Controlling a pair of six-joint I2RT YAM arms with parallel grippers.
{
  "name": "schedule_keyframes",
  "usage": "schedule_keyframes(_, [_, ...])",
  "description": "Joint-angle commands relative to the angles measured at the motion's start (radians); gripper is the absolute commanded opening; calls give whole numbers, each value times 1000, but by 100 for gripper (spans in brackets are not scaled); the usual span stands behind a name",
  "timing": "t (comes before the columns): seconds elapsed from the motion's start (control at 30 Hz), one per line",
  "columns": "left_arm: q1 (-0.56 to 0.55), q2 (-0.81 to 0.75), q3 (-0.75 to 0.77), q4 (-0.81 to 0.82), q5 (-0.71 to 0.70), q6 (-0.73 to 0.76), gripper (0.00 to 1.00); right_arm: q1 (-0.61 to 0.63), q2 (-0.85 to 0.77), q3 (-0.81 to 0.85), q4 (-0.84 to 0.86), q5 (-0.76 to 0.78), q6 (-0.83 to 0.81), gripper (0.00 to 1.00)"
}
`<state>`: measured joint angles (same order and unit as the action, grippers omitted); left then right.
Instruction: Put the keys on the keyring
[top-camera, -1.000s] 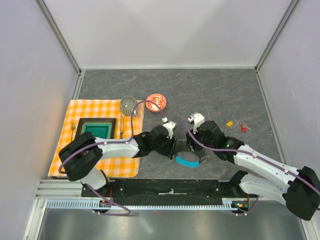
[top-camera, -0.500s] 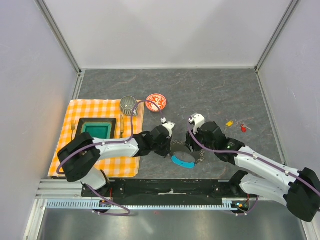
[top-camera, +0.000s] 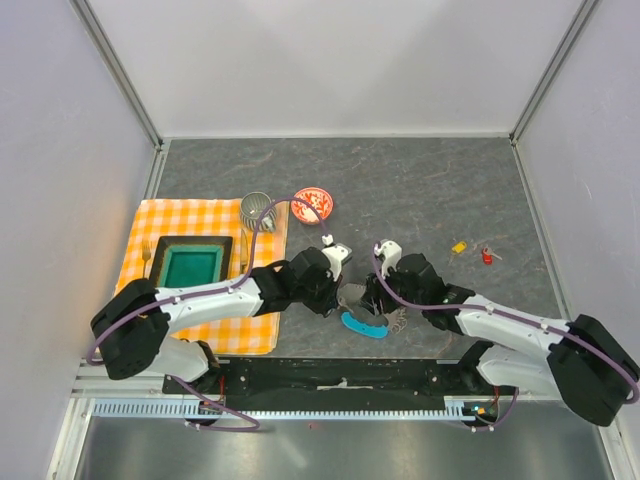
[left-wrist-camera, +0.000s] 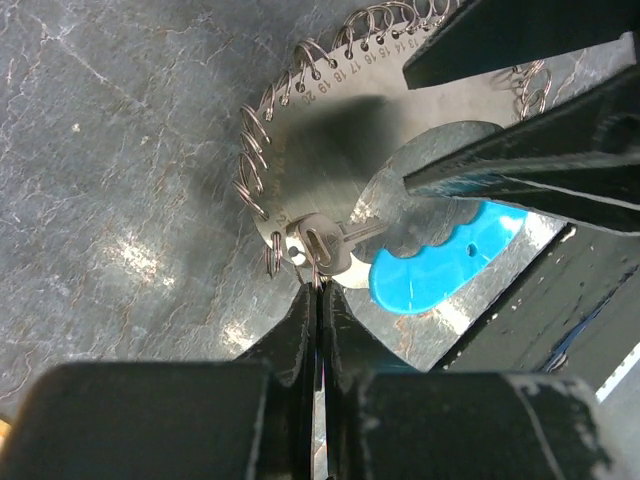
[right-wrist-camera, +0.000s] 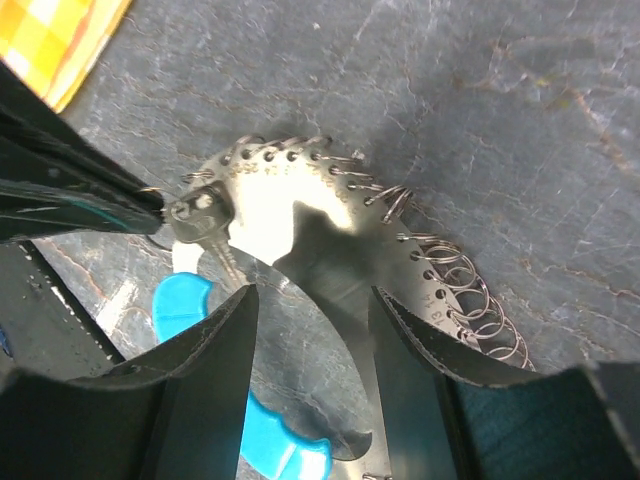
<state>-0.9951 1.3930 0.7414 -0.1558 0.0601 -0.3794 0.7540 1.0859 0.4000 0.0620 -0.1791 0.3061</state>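
Note:
The keyring (top-camera: 358, 298), a metal plate fringed with thin wire rings and carrying a blue crescent tag (top-camera: 362, 326), lies between both arms near the table's front. My left gripper (left-wrist-camera: 318, 290) is shut on one wire ring at the plate's edge, where a dark-headed key (left-wrist-camera: 325, 240) hangs. My right gripper (right-wrist-camera: 310, 300) is at the keyring (right-wrist-camera: 290, 190), its jaws apart and astride the plate's band. Beside the blue tag (right-wrist-camera: 180, 300) the same key (right-wrist-camera: 197, 215) shows. A yellow key (top-camera: 459, 246) and a red key (top-camera: 487, 256) lie loose to the right.
An orange checked cloth (top-camera: 205, 215) at the left bears a green tray (top-camera: 190, 266), a fork (top-camera: 147, 256) and a ribbed metal cup (top-camera: 257, 210). A red bowl (top-camera: 312, 204) stands behind the grippers. The black front rail (top-camera: 340, 375) runs just below the keyring.
My left gripper has closed from open onto the wire ring by the key. Both grippers and the keyring have shifted slightly left and toward the front edge.

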Motion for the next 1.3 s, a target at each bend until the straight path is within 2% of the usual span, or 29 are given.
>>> schedule_keyframes(0.0, [0, -48, 50, -39, 32, 85, 2, -5, 71, -13, 111, 16, 51, 56])
schedule_keyframes(0.13, [1, -60, 58, -74, 27, 93, 3, -10, 153, -13, 93, 56, 85, 56])
schedule_keyframes(0.27, [12, -87, 9, -77, -5, 34, 11, -30, 204, -13, 67, 121, 113, 57])
schedule_keyframes(0.4, [23, -120, -59, -59, -29, -29, 11, -51, 194, -10, 33, 173, 113, 58])
schedule_keyframes(0.53, [26, -100, -114, -30, 15, -61, 13, -58, 178, 0, 18, 214, 91, 59])
schedule_keyframes(0.73, [27, -88, -165, 41, 53, -137, 14, -58, 170, 11, 16, 193, 53, 59])
schedule_keyframes(0.77, [26, -81, -165, 42, 49, -142, 16, -58, 164, 10, 19, 184, 50, 59])
schedule_keyframes(0.9, [26, -75, -160, 68, 36, -115, 38, -58, 140, 8, 45, 113, 30, 59])
schedule_keyframes(1.0, [26, -94, -151, 93, 24, -79, 38, -58, 123, 8, 52, 101, 25, 59])
schedule_keyframes(1.07, [26, -100, -149, 104, 14, -75, 43, -58, 127, 10, 52, 101, 24, 59])
schedule_keyframes(1.17, [26, -78, -125, 119, 17, -73, 56, -56, 141, 11, 52, 93, 24, 59])
schedule_keyframes(1.27, [26, -31, -86, 133, 40, -53, 58, -58, 154, 13, 55, 81, 22, 59])
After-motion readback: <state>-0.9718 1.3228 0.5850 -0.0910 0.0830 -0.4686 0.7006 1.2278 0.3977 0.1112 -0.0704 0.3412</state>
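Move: The left hand holds the keys at its shut fingertips; the keyring's metal plate has its middle some 7 cm to this hand's right, level ahead and about 4 cm below. Its blue handle lies about 6 cm right, 3 cm back and 5 cm below. For the open right hand, the plate's middle is about 4 cm below and 1 cm left, level ahead; the keys are roughly 8 cm left, level ahead and 1 cm lower. Leftward from the plate's middle about 4 cm, then also down and back some 3 cm, the left hand draws off and lets go of the keys, its fingers opening to over half as it eases slightly back right, forward and up. The right hand, still open, sinks about 3.5 cm to the ringed rim, going forward and right and turning some 10 degrees clockwise, and seems to touch the plate. ##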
